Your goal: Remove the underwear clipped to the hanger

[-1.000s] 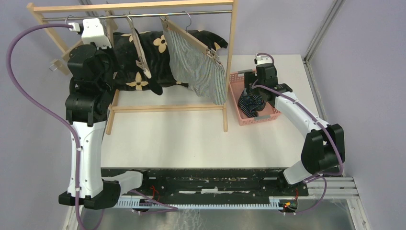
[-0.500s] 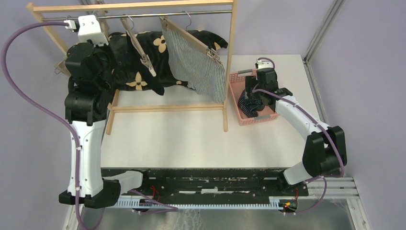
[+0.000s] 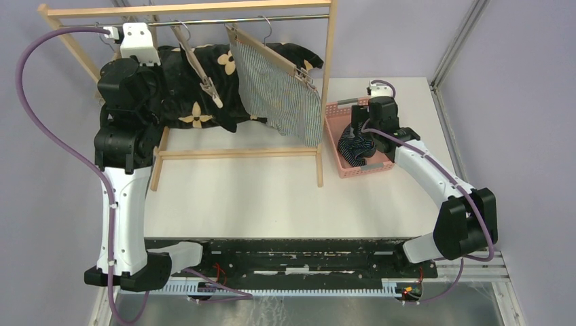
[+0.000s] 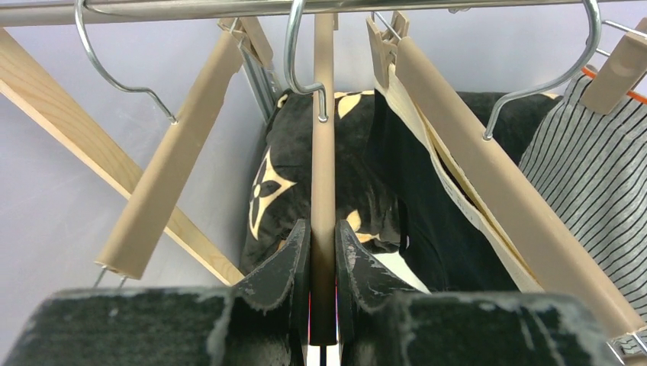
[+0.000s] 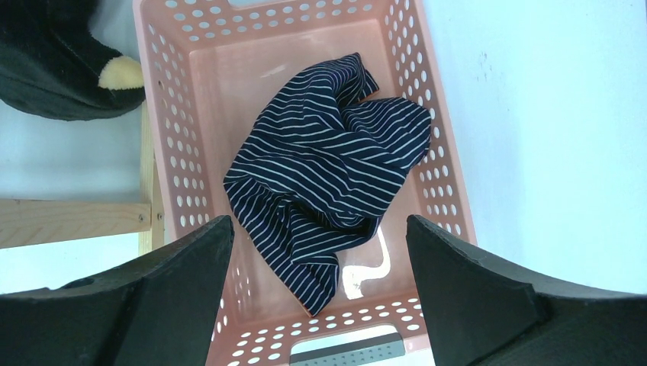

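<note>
In the left wrist view my left gripper [image 4: 323,229] is shut on the bar of a bare wooden hanger [image 4: 323,152] that hangs from the metal rail [image 4: 191,9]. To its right, the black underwear [image 4: 446,229] is clipped to another hanger [image 4: 488,175]. The grey-white striped underwear [image 3: 282,92] hangs clipped further right. My right gripper [image 5: 318,221] stands open above the navy striped underwear [image 5: 336,168], which lies crumpled in the pink basket [image 5: 191,84] and touches neither finger. From above, the left arm [image 3: 126,102] hides its own fingers.
A black cushion [image 3: 197,88] with tan flower marks lies behind the wooden rack [image 3: 238,153]. Another bare hanger [image 4: 168,168] hangs left of the held one. The rack's right post [image 3: 329,68] stands between the hanging clothes and the basket [image 3: 337,112].
The left wrist shifted slightly along the rail, still gripping the hanger. The right arm drew back a little over the basket, jaws staying open.
</note>
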Controlling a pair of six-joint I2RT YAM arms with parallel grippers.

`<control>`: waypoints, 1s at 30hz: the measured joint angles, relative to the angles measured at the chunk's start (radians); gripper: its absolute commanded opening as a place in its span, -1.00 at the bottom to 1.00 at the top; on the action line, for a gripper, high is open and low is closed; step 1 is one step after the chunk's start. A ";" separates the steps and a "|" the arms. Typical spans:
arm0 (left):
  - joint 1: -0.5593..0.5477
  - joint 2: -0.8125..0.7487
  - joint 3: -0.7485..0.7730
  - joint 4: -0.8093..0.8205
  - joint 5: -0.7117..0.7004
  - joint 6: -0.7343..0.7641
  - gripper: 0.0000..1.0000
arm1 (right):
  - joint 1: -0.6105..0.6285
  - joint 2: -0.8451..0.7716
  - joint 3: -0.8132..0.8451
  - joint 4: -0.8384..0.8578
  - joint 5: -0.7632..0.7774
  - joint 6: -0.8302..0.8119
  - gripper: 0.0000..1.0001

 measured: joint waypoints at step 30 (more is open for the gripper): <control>0.029 -0.035 -0.056 0.083 -0.042 0.014 0.08 | 0.000 -0.008 -0.023 0.020 -0.068 0.003 0.82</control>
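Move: The left fingers still pinch the near end of the emptied hanger, its hook already up at the rod; that spot on the rod is about 13 cm ahead, 3 cm left and 9 cm above the hand. The other empty hanger's middle is some 12 cm left and 13 cm ahead, and the black underwear's hanger roughly 7 cm right and 12 cm ahead, both nearly at hand height. From the idle right hand, the same rod spot is about 57 cm left, 6 cm ahead and 40 cm up. Keeping its pinch on the end of the emptied hanger, the left hand pushes forward about 4 cm and down 2.5 cm between the two neighbouring hangers, tipping down slightly, to set the hook over the rod. As it turns back the fingers open to about half and let go of the hanger end, and the hand draws back some 4 cm while rising about 3 cm and tilting up again. ##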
